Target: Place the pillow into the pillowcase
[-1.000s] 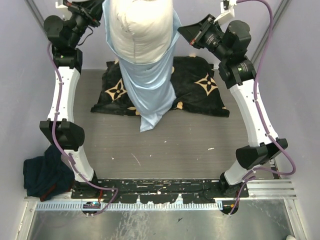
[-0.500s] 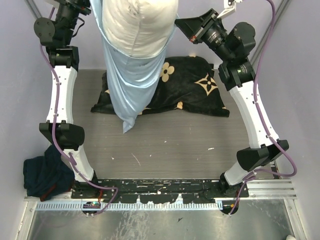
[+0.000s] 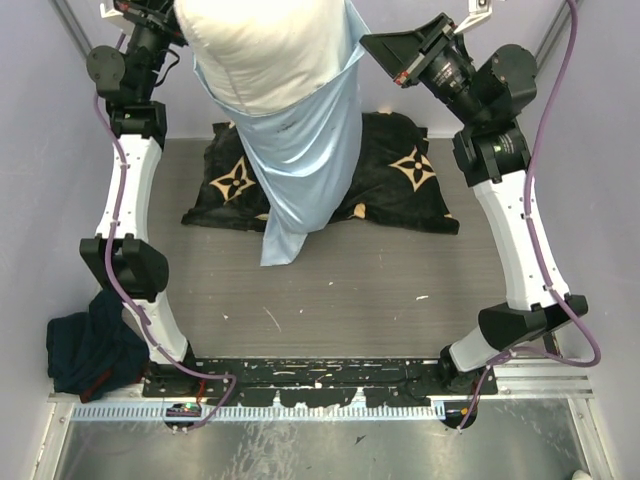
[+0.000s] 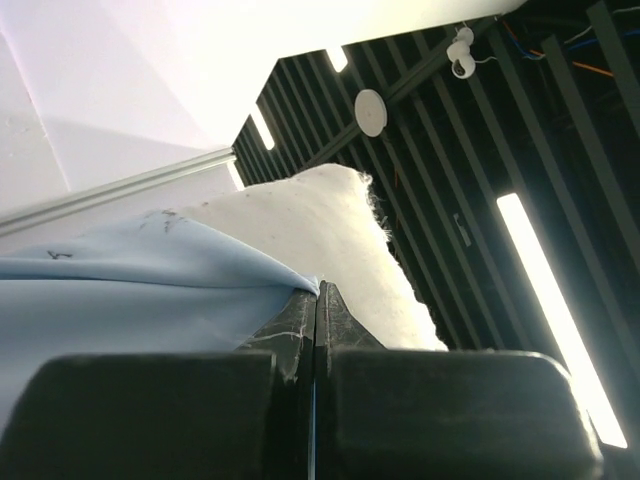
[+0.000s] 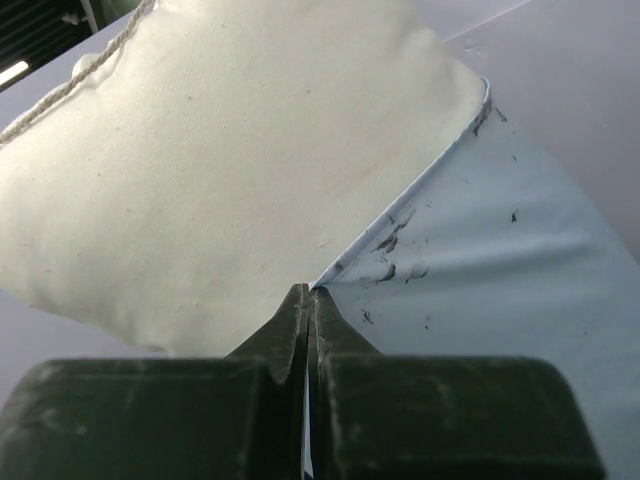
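Note:
Both arms hold the light blue pillowcase (image 3: 300, 160) up high over the table by its open rim, and its empty lower end hangs down to about (image 3: 278, 250). The plump cream pillow (image 3: 265, 50) sits in the case's mouth, with its upper part bulging out above the blue edge. My left gripper (image 4: 317, 290) is shut on the pillowcase (image 4: 120, 300) rim, the pillow (image 4: 330, 230) just behind it. My right gripper (image 5: 308, 291) is shut on the opposite rim of the pillowcase (image 5: 480, 270), pressed against the pillow (image 5: 220, 170).
A black cloth with tan flower motifs (image 3: 405, 180) lies on the table behind and below the hanging case. A dark blue cloth (image 3: 90, 350) is bunched by the left arm's base. Side walls stand close to both arms.
The hanging case and pillow swung left, then back to the right. Both arms have risen a little, with the right wrist moving up and outward. Both grips stayed the same.

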You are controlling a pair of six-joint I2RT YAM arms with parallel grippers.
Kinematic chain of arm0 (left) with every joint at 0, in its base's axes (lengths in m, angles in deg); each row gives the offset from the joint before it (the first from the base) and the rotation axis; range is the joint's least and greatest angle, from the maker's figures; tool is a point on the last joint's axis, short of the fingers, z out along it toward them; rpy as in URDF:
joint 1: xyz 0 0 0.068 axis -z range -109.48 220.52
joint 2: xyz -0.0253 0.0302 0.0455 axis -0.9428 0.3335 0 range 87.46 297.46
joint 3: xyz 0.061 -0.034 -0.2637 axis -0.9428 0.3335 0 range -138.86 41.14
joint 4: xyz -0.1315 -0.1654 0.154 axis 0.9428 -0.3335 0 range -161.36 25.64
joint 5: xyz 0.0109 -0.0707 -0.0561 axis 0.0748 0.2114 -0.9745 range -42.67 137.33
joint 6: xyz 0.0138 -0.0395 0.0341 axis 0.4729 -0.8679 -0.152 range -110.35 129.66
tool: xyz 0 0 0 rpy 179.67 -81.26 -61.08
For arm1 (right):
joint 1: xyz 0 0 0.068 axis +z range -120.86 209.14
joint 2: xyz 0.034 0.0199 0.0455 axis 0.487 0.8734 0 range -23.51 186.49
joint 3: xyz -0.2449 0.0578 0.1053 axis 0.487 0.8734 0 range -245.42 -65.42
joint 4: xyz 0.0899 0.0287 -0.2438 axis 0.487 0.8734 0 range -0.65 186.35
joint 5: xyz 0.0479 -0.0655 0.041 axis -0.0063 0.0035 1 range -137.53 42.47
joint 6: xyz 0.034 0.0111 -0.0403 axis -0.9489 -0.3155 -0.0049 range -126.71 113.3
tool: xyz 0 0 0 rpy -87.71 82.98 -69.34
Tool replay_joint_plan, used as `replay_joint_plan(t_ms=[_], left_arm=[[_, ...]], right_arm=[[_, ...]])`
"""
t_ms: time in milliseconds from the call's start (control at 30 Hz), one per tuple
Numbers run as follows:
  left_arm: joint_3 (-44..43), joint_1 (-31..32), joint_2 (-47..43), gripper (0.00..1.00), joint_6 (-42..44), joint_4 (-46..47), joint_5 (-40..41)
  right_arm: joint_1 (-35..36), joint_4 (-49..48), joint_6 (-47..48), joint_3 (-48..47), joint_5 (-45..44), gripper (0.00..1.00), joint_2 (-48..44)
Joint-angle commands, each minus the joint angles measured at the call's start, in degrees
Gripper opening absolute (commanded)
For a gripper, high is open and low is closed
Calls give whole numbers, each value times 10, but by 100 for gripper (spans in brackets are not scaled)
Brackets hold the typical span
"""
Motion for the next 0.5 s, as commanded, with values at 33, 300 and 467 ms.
replay_joint_plan(t_ms=[33, 300, 467], left_arm=[[21, 0, 9, 0, -82, 87, 30], [21, 8, 35, 0, -96, 115, 34], [-30, 32, 25, 0, -97, 97, 24]], right_arm=[[1, -138, -28, 6, 25, 1, -85], [1, -172, -43, 22, 49, 1, -107], [0, -123, 14, 32, 21, 0, -54]])
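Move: Between the raised hands, pinched at the mouth of its pillowcase, the pillow's exposed end lies about 13 cm to the left hand's right and 8 cm back. It lies some 13 cm to the right hand's left and 3 cm ahead, slightly above both. The filled pillowcase hangs below that end, its middle roughly 22 cm under the right hand, 11 cm left and 3 ahead. The dark cushion lies nearly 60 cm below that hand, 7 ahead and 6 left. Pulling the rim back about 6 cm and lifting it some 3 cm, the right hand tilts its fingers a little more upward. The left hand meanwhile sinks about 4 cm, easing forward and to its right, away from its start high at the far side. Both shut grippers keep their pinch on the pillowcase's mouth. ##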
